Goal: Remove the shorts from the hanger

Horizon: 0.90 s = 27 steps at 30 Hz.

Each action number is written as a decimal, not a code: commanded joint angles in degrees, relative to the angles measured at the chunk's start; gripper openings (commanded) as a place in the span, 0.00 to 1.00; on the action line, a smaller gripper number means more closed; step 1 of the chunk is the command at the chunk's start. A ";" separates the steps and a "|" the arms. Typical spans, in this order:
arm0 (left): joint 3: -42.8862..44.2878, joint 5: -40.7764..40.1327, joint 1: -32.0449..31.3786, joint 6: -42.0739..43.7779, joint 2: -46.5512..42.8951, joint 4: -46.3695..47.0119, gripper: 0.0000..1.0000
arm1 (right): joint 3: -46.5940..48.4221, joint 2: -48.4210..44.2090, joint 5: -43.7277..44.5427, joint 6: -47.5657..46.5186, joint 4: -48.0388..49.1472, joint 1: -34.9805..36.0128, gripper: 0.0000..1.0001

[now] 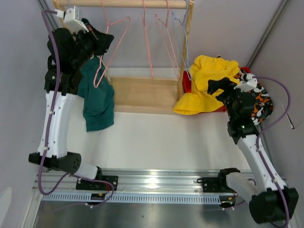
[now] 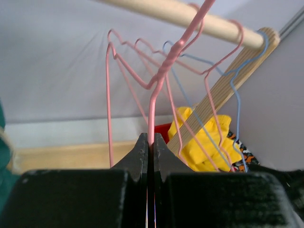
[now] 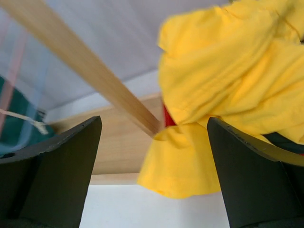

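Dark green shorts lie at the left of the rack, below an empty pink wire hanger at the left end of the wooden rod. My left gripper is shut on that hanger's wire, which runs up from between the closed jaws. Yellow shorts lie heaped at the right of the rack, over a red container. Patterned orange-black-white shorts lie beside them. My right gripper is open just in front of the yellow shorts, with nothing between its fingers.
Two more empty pink hangers and a blue one hang on the rod. The rack's wooden base and right upright stand between the arms. Grey walls close in on both sides.
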 commanded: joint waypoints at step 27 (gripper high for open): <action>14.00 -0.85 0.78 4.42 10.43 -3.51 0.83 | -10.80 -22.73 5.83 0.83 -13.48 15.84 0.99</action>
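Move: The left hand already holds the empty pink hanger; its spot on the rail is about 13 cm ahead, 5 right and 7 above, the next pink hanger 5 cm farther right, and the green shorts roughly 10 ahead, 12 left and 22 below. From the right hand the green shorts are some 8 ahead, 53 left and 3 below; the dropped yellow shorts lie about 16 ahead, 5 right and 17 below. Left carries the pink hanger some 13 cm forward, down to the rail, releases, retreats; right retreats 10 cm. ##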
